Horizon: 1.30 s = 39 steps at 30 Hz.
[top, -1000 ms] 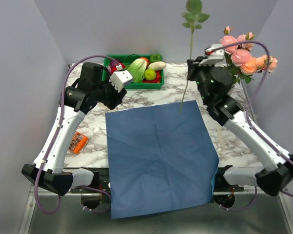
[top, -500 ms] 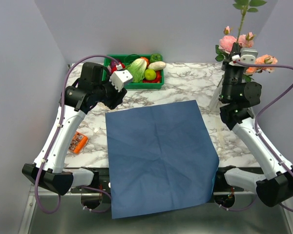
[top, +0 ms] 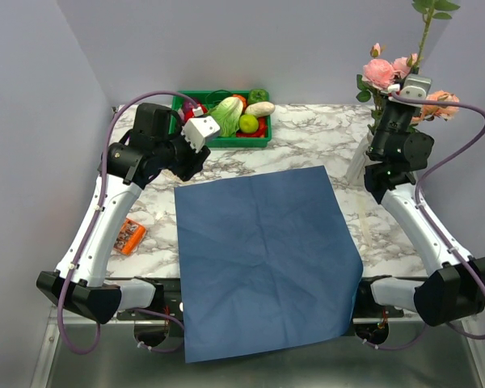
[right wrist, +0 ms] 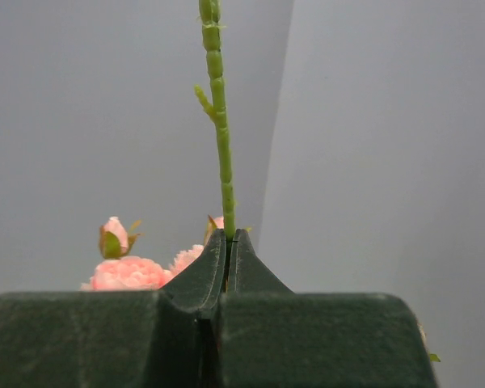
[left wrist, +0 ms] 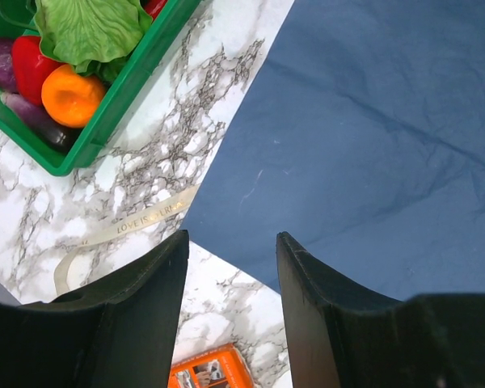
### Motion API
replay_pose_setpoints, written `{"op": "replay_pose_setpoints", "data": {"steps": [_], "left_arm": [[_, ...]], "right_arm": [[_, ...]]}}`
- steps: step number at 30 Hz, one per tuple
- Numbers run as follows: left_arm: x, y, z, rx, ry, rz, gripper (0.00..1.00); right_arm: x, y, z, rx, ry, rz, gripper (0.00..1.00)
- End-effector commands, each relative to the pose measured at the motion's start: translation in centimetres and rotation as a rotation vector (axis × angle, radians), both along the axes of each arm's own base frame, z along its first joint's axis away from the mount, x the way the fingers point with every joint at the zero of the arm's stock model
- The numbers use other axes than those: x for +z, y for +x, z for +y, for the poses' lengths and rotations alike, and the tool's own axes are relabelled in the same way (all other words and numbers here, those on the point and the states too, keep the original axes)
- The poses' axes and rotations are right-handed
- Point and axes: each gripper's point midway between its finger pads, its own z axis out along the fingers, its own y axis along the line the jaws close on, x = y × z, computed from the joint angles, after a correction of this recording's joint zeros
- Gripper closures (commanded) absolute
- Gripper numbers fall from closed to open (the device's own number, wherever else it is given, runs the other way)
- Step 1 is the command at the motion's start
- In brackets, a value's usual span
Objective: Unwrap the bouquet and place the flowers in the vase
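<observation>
The blue paper [top: 263, 259] lies unfolded and flat on the marble table [top: 323, 141]. My right gripper [top: 407, 90] is raised at the back right, shut on the thin, leafy green stem of some cream roses, which points straight up [right wrist: 218, 97]. Right behind the gripper [right wrist: 229, 236] stand the pink and peach roses [top: 380, 71] [right wrist: 129, 273]. Below them the whitish vase [top: 357, 166] shows partly, behind my right arm. My left gripper [top: 196, 133] hangs open and empty over the paper's back left corner [left wrist: 372, 145], fingers apart [left wrist: 230, 242].
A green crate [top: 224, 142] of vegetables sits at the back centre and shows again [left wrist: 113, 97] in the left wrist view. A cream printed ribbon [left wrist: 129, 226] lies by the paper's corner. An orange packet [top: 128, 236] rests at the left edge. A pale strip [top: 364, 218] lies right of the paper.
My right arm has swung from just right of the back centre to the back right with the sprig, lifting its stem away from the paper and up beside the roses. The left arm stayed still.
</observation>
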Motion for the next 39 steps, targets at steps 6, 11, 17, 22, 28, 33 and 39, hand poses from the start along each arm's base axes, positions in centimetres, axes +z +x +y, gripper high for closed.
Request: {"op": "replay_pose_setpoints", "data": {"steps": [6, 11, 17, 22, 28, 33, 39], "left_arm": [[-0.4, 0.4, 0.1, -0.016, 0.016, -0.002, 0.44], [-0.5, 0.7, 0.1, -0.019, 0.021, 0.004, 0.44], [-1.0, 1.0, 0.2, -0.018, 0.027, 0.01, 0.44], [-1.1, 1.1, 0.2, -0.018, 0.029, 0.013, 0.44], [-1.1, 1.0, 0.3, -0.013, 0.023, 0.016, 0.44], [-0.9, 0.7, 0.2, -0.01, 0.015, 0.014, 0.44], [-0.6, 0.4, 0.3, -0.006, 0.006, 0.008, 0.44]], "right_arm": [[-0.2, 0.3, -4.1, -0.121, 0.107, -0.101, 0.99], [-0.5, 1.3, -4.4, -0.127, 0.145, -0.118, 0.99], [-2.2, 2.3, -4.6, -0.143, 0.161, -0.089, 0.99], [-5.6, 2.0, -5.2, -0.163, 0.228, -0.03, 0.98], [-9.2, 1.4, -4.0, -0.117, 0.263, 0.054, 0.76], [-10.4, 1.6, -3.5, -0.092, 0.281, 0.12, 0.41], [-12.2, 1.6, -2.6, -0.041, 0.326, 0.215, 0.22]]}}
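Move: The right hand already pinches the bare stem of the white roses. The vase stands about 5 cm ahead and 2 cm to its right, its middle some 39 cm below. Of the flowers already in it, the pink roses are about 9 cm ahead, 3 cm left and 5 cm lower; the orange roses about 5 cm ahead, 15 cm right and 12 cm lower. From the left hand the vase lies roughly 14 cm ahead, 54 cm right and 18 cm down. Ease the right gripper, still shut on the stem, some 4 cm to the right, then forward and down over the vase. Then sink faster, for about 10 cm down in all, rolling the hand's left side up by some 15 degrees, and spread the fingers wide to let go of the stem beside the pink and orange roses. ##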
